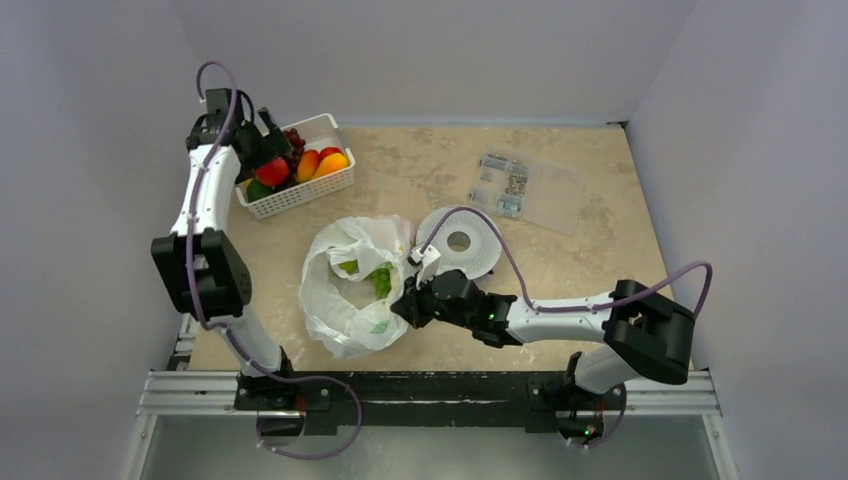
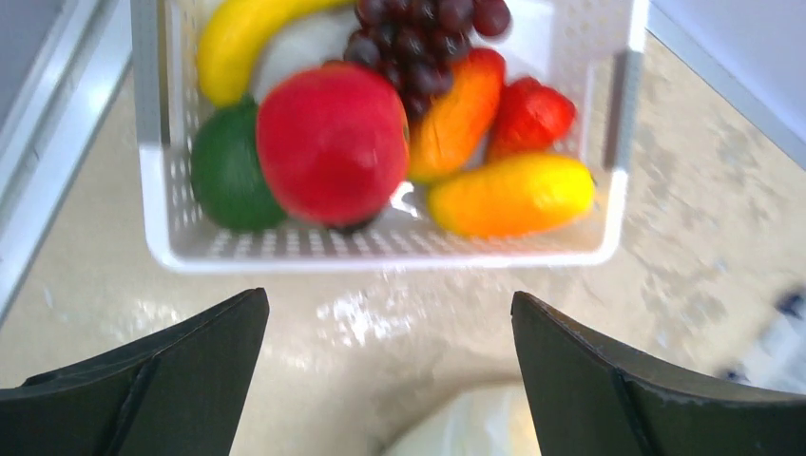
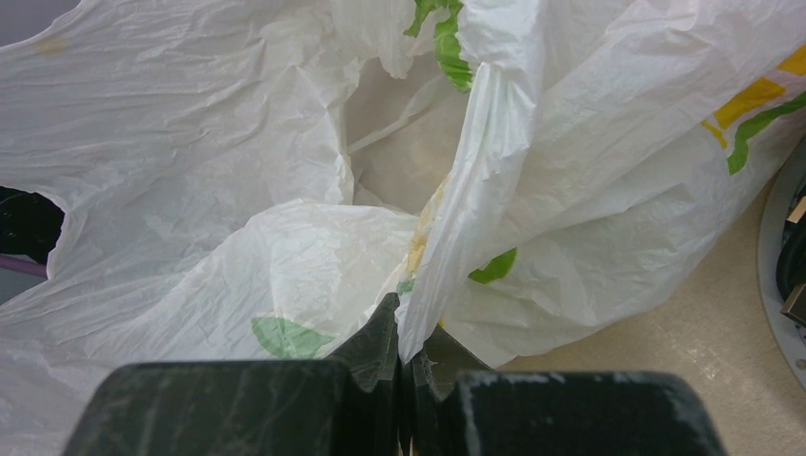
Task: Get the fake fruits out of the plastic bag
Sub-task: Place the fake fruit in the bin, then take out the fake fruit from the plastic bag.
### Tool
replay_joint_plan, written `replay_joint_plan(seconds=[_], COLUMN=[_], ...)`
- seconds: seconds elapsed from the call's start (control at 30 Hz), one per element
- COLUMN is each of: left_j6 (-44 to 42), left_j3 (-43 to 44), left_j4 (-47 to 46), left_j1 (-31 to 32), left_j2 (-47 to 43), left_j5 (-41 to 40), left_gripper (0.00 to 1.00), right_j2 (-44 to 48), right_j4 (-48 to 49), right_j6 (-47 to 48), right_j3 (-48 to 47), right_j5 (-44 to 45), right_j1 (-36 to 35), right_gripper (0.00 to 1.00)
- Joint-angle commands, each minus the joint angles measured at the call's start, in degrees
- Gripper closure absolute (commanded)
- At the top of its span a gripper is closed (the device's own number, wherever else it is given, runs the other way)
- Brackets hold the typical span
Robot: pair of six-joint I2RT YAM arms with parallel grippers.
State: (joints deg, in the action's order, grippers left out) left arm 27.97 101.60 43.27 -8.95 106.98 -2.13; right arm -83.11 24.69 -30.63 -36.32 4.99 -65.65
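Note:
The plastic bag lies crumpled at the table's near middle with its mouth gaping. Inside it show a green grape bunch and another green fruit. My right gripper is at the bag's right rim, shut on a fold of the bag; its fingers pinch the film. My left gripper hangs open and empty over the near-left edge of the white basket. Its fingers stand wide apart above bare table. A red apple rests in the basket.
The basket also holds a banana, dark grapes, a green fruit and orange-yellow fruits. A white round disc lies right of the bag. A flat clear packet sits at the back right. Walls close in the table.

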Motion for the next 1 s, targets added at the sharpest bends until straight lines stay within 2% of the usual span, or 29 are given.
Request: replay_joint_plan(seconds=[0.0,0.1,0.27,0.37,0.5,0.67,0.83,0.97], left_j6=[3.6,3.1,-1.0,-2.1,-3.0,1.2,3.7,7.4], left_j3=[-14.2,-26.3,-40.8,-45.4,-48.0,-54.3,-60.0,-60.0], left_j4=[-2.1,-3.7,-1.6,0.8,4.8,-1.8,-3.4,-4.9], left_j1=[0.0,1.5,6.0,10.0,12.1,15.3,25.7,36.7], left_j2=[-16.9,-27.8,-44.3,-54.2,-63.7,-72.3,-71.7,-66.1], left_j5=[10.3,16.8,21.4,23.1,26.8,37.9,28.6,14.1], left_gripper=[0.0,0.02,0.08,0.11,0.23,0.4,0.54,0.61], right_j2=[1.0,0.6,0.7,1.1,1.7,3.3,3.5,2.7], right_j4=[1.6,1.6,1.0,0.6,-2.9,-5.6,-5.5,-5.5], right_j6=[-0.4,-0.2,0.0,0.1,1.0,0.7,0.3,0.1], right_j3=[-0.4,-0.8,-0.8,0.0,-0.6,-1.3,-1.2,-1.6], right_j5=[0.3,-0.1,-0.2,0.4,4.4,4.2,2.8,2.8], right_j1=[0.3,0.3,0.3,0.3,0.2,0.1,-0.6,-0.8], right_gripper=[1.0,1.0,1.0,1.0,1.0,1.0,1.0,1.0])
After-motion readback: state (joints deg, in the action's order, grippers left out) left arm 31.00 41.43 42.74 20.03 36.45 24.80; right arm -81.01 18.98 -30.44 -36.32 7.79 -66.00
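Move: From the left gripper, empty and wide open over the bin's near side, the green grapes in the bag lie about 23 cm back, 25 cm to the right and 16 cm lower. The green fruit in the bag is some 20 cm back and 17 cm right of that gripper; the red apple already lies in the bin, 3 cm ahead and 2 cm left, 12 cm down. From the right gripper, the grapes are about 8 cm ahead, 7 cm left and 8 cm down. Swing the left gripper away from the bin, about 32 cm back and some 22 cm to the right, rising a few centimetres before settling to its starting height over the open bag. Turn it roughly 45 degrees clockwise on the way and narrow the wide-open fingers to under half. Keep the right gripper pinched on the bag's rim and draw it 1–2 cm to the right. ##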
